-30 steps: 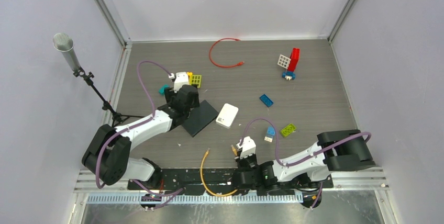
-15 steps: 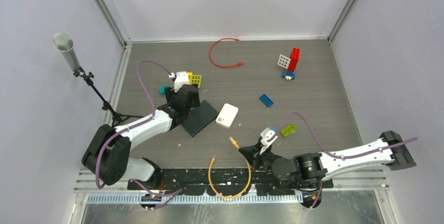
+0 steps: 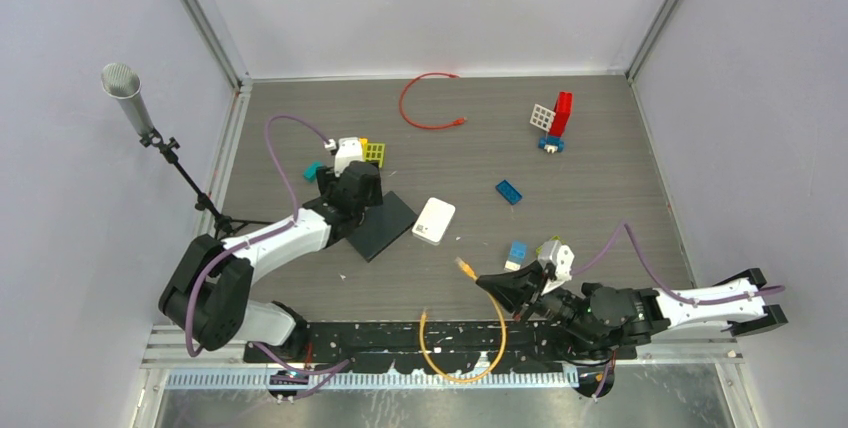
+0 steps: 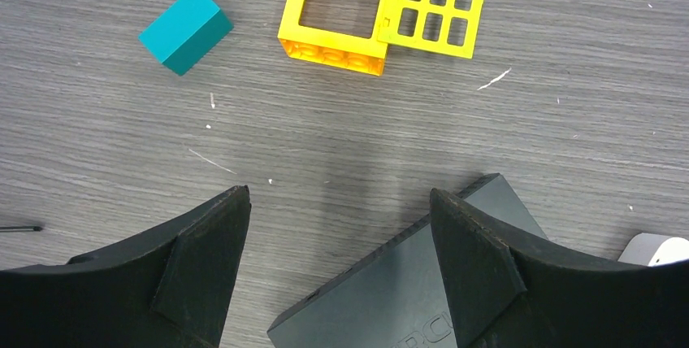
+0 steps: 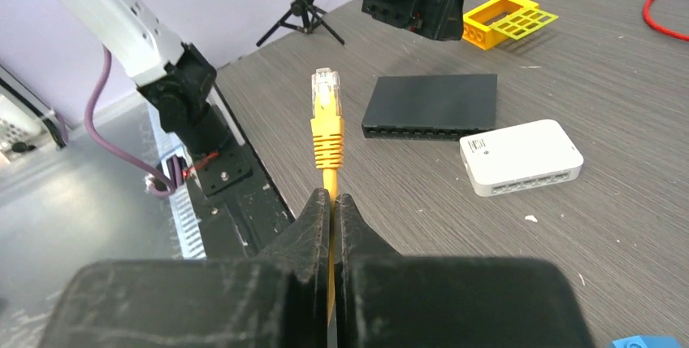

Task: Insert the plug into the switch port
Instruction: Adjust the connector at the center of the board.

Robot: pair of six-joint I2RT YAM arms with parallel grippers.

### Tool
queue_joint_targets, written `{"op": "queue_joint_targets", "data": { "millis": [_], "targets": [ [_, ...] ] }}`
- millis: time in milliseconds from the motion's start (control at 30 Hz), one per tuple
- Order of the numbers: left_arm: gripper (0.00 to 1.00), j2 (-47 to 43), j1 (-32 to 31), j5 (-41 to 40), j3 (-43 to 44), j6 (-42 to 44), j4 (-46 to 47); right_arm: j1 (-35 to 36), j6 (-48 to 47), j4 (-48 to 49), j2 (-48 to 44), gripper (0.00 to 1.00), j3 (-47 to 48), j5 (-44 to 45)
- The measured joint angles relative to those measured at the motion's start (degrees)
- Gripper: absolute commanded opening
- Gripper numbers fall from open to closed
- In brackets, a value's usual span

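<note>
A yellow cable ends in a clear plug (image 5: 325,86) that sticks out ahead of my right gripper (image 5: 332,198), which is shut on the cable just behind the plug. In the top view that gripper (image 3: 487,283) is raised high over the table's near edge, the plug (image 3: 465,268) pointing up-left, and the cable (image 3: 460,348) loops below it. The black switch (image 3: 381,225) lies flat left of centre, its row of ports (image 5: 422,132) facing my right wrist camera. My left gripper (image 4: 340,202) hangs open over the switch's far corner (image 4: 455,283), nothing between its fingers.
A white switch (image 3: 434,220) lies right beside the black one. A yellow frame brick (image 4: 382,6) and a teal block (image 4: 184,29) sit beyond the left gripper. A red cable (image 3: 425,103), blue bricks (image 3: 509,191), a red-and-white brick stack (image 3: 555,120) and a microphone stand (image 3: 165,143) are also here.
My right arm has risen, carrying the plug up above the near edge. The cable's loop trailed along. The left arm has stayed put.
</note>
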Motion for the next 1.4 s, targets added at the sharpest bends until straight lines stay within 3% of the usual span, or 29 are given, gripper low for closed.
{"op": "queue_joint_targets", "data": {
  "millis": [533,1133,1400],
  "targets": [
    [0.82,0.5,0.0,2.8,0.0,0.2,-0.2,0.0,-0.9,-4.0,2.8,0.01,0.0,-1.2],
    [0.82,0.7,0.0,3.2,0.0,0.3,-0.2,0.0,-1.3,7.9,-4.2,0.01,1.1,-11.7],
    [0.82,0.7,0.0,3.4,0.0,0.3,-0.2,0.0,-1.4,8.9,-8.5,0.00,1.2,-13.0]
  ]
}}
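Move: My right hand grips the yellow plug about 20 cm above the table. From it the white switch lies some 17 cm ahead, 8 cm to the left and 20 cm down. The black box is at that same depth below, about 15 cm ahead and 18 cm left; the blue-and-white brick is roughly 9 cm ahead and 8 cm right. From my left hand the switch lies about 9 cm back, 16 cm right and 8 cm down. With the yellow plug still pinched and pointing out past my right fingertips, I first dip about 2.5 cm, then reverse and lift it some 10 cm while drawing back about 3 cm, away from the white switch. As it rises the wrist tips the plug end up about 25 degrees from its dipped angle and swings it counter-clockwise, more squarely to the left. My fingers stay shut. ##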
